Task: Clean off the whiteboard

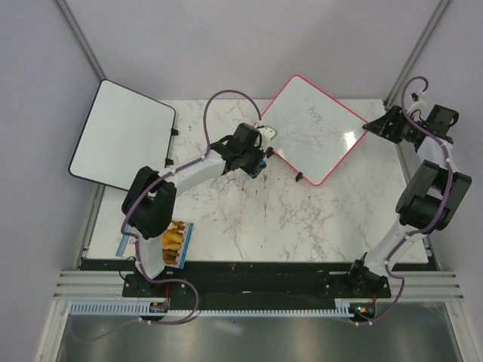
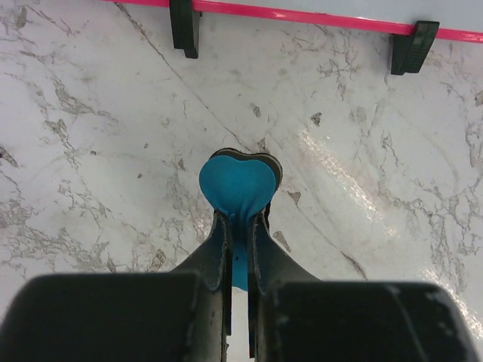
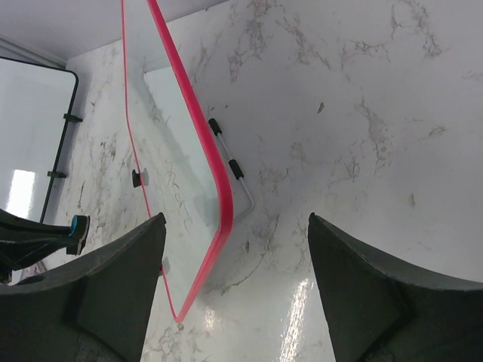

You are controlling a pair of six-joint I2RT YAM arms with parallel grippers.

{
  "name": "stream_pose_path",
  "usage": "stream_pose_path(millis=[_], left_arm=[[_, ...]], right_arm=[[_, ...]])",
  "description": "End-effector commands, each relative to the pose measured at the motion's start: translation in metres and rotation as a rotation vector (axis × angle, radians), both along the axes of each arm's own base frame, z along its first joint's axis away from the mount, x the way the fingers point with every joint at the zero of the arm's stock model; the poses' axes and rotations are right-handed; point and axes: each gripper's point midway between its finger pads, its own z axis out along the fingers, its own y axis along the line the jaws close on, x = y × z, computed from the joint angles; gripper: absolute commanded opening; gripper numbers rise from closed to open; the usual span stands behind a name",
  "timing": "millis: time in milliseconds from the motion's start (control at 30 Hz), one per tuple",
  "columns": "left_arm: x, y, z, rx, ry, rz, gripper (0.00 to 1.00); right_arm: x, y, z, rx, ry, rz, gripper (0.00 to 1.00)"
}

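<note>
The whiteboard [image 1: 313, 128] has a pink frame and faint grey scribbles, and stands tilted at the back middle of the marble table. My left gripper [image 1: 256, 158] is just off its near-left edge, shut on a blue heart-shaped eraser [image 2: 238, 185] above the tabletop. The pink frame [image 2: 302, 15] and two black feet show ahead of it in the left wrist view. My right gripper [image 1: 375, 124] is open at the board's right corner. In the right wrist view the whiteboard's [image 3: 173, 173] pink corner lies between the open jaws of the right gripper [image 3: 236, 222], untouched.
A white board with a black frame [image 1: 124, 134] leans off the table's back left; it also shows in the right wrist view [image 3: 30, 136]. A blue packet [image 1: 172, 241] lies by the left arm's base. A wire stand [image 3: 234, 170] props the whiteboard from beneath.
</note>
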Motion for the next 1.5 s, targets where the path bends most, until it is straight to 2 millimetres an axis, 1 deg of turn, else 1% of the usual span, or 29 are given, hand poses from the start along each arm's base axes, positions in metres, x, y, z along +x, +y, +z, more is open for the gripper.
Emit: stream_pose_path(millis=[0,133,267,300,367,433,467,500,533,567,600,633,733,800,867,900,933,967,1000,1033,1067,1100,1167,1267,1300,1367,1400,1433,1467], left_arm=[[0.018,-0.012,0.02,-0.075,-0.026,0.052,0.02],[0.024,-0.016,0.023,-0.094,-0.023,0.073,0.02],[0.034,-0.02,0.03,-0.138,-0.011,0.125,0.02],[0.035,-0.022,0.027,-0.155,0.01,0.14,0.02],[0.039,-0.03,0.032,-0.183,0.015,0.136,0.02],[0.039,-0.037,0.025,-0.196,0.043,0.126,0.02],[0.042,-0.041,0.03,-0.211,0.04,0.124,0.02],[0.043,-0.045,0.026,-0.217,0.055,0.123,0.02],[0.044,-0.046,0.026,-0.221,0.057,0.122,0.02],[0.047,-0.05,0.03,-0.233,0.05,0.121,0.02],[0.049,-0.051,0.029,-0.235,0.054,0.124,0.02],[0.052,-0.054,0.029,-0.239,0.05,0.124,0.02],[0.061,-0.061,0.032,-0.259,0.046,0.129,0.02],[0.068,-0.065,0.04,-0.277,0.029,0.134,0.02],[0.081,-0.069,0.048,-0.287,-0.001,0.158,0.02],[0.084,-0.07,0.05,-0.293,-0.007,0.169,0.02],[0.092,-0.074,0.061,-0.311,-0.033,0.176,0.02],[0.096,-0.075,0.056,-0.301,-0.039,0.189,0.02],[0.1,-0.075,0.058,-0.303,-0.049,0.198,0.02],[0.106,-0.077,0.066,-0.315,-0.069,0.205,0.02],[0.111,-0.076,0.066,-0.31,-0.081,0.219,0.02],[0.115,-0.075,0.061,-0.308,-0.08,0.233,0.02],[0.122,-0.075,0.064,-0.323,-0.091,0.253,0.02],[0.132,-0.072,0.058,-0.333,-0.099,0.289,0.02],[0.135,-0.074,0.055,-0.348,-0.1,0.287,0.02],[0.136,-0.078,0.053,-0.383,-0.078,0.279,0.02],[0.139,-0.08,0.056,-0.409,-0.084,0.278,0.02],[0.141,-0.083,0.052,-0.423,-0.076,0.278,0.02],[0.143,-0.085,0.054,-0.446,-0.072,0.279,0.02]], right_arm=[[0.022,0.011,0.015,0.0,-0.078,0.053,0.82],[0.03,0.019,0.005,-0.011,-0.066,0.066,0.81],[0.034,0.028,-0.001,-0.005,-0.084,0.096,0.79],[0.036,0.032,0.001,-0.006,-0.095,0.103,0.79],[0.04,0.033,0.002,-0.017,-0.11,0.098,0.73],[0.045,0.034,0.002,-0.009,-0.118,0.087,0.68],[0.047,0.034,0.003,-0.006,-0.123,0.091,0.66],[0.05,0.035,0.0,0.013,-0.122,0.09,0.62],[0.051,0.036,0.003,0.021,-0.128,0.1,0.61],[0.053,0.037,0.002,0.03,-0.126,0.106,0.59],[0.054,0.039,-0.004,0.042,-0.114,0.113,0.57],[0.056,0.039,-0.004,0.04,-0.116,0.115,0.55],[0.053,0.043,-0.012,0.035,-0.107,0.13,0.54],[0.051,0.045,-0.017,0.022,-0.104,0.135,0.53],[0.05,0.046,-0.02,0.018,-0.101,0.143,0.49],[0.051,0.046,-0.021,0.02,-0.102,0.148,0.47],[0.052,0.046,-0.021,0.019,-0.105,0.148,0.4],[0.052,0.046,-0.022,0.017,-0.107,0.154,0.36],[0.05,0.047,-0.026,0.033,-0.085,0.159,0.31],[0.05,0.047,-0.025,0.034,-0.088,0.164,0.19],[0.05,0.048,-0.025,0.034,-0.087,0.167,0.12],[0.049,0.049,-0.025,0.032,-0.091,0.178,0.0],[0.047,0.05,-0.025,0.022,-0.09,0.187,0.0],[0.039,0.05,-0.029,-0.022,-0.094,0.223,0.0],[0.034,0.051,-0.034,-0.049,-0.088,0.243,0.0],[0.03,0.05,-0.038,-0.082,-0.081,0.256,0.0],[0.024,0.052,-0.042,-0.078,-0.055,0.263,0.0],[0.022,0.051,-0.044,-0.11,-0.073,0.286,0.0],[0.02,0.052,-0.047,-0.113,-0.063,0.295,0.0]])
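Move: The left hand already holds the eraser; the whiteboard's middle lies about 13 cm ahead and 18 cm right, roughly level. Its near black clip is some 6 cm ahead, 4 cm right and 7 cm below; the other clip is 3 cm back, 14 cm right and 7 cm below. From the open right hand, the raised upper-right edge is about 6 cm left, 3 cm ahead and 1 cm below; the board's middle is straight left, some 22 cm, and 8 cm lower. The right fingers close on the whiteboard's raised upper-right edge near the corner and pinch it, after going left and forward around it and then drawing back about 2 cm. Meanwhile the left hand keeps its grip on the eraser and carries it some 12 cm forward and 7 cm right, over the lower-left rim towards the board's middle, rising about 5 cm before starting to sink, its left side rolling down. ##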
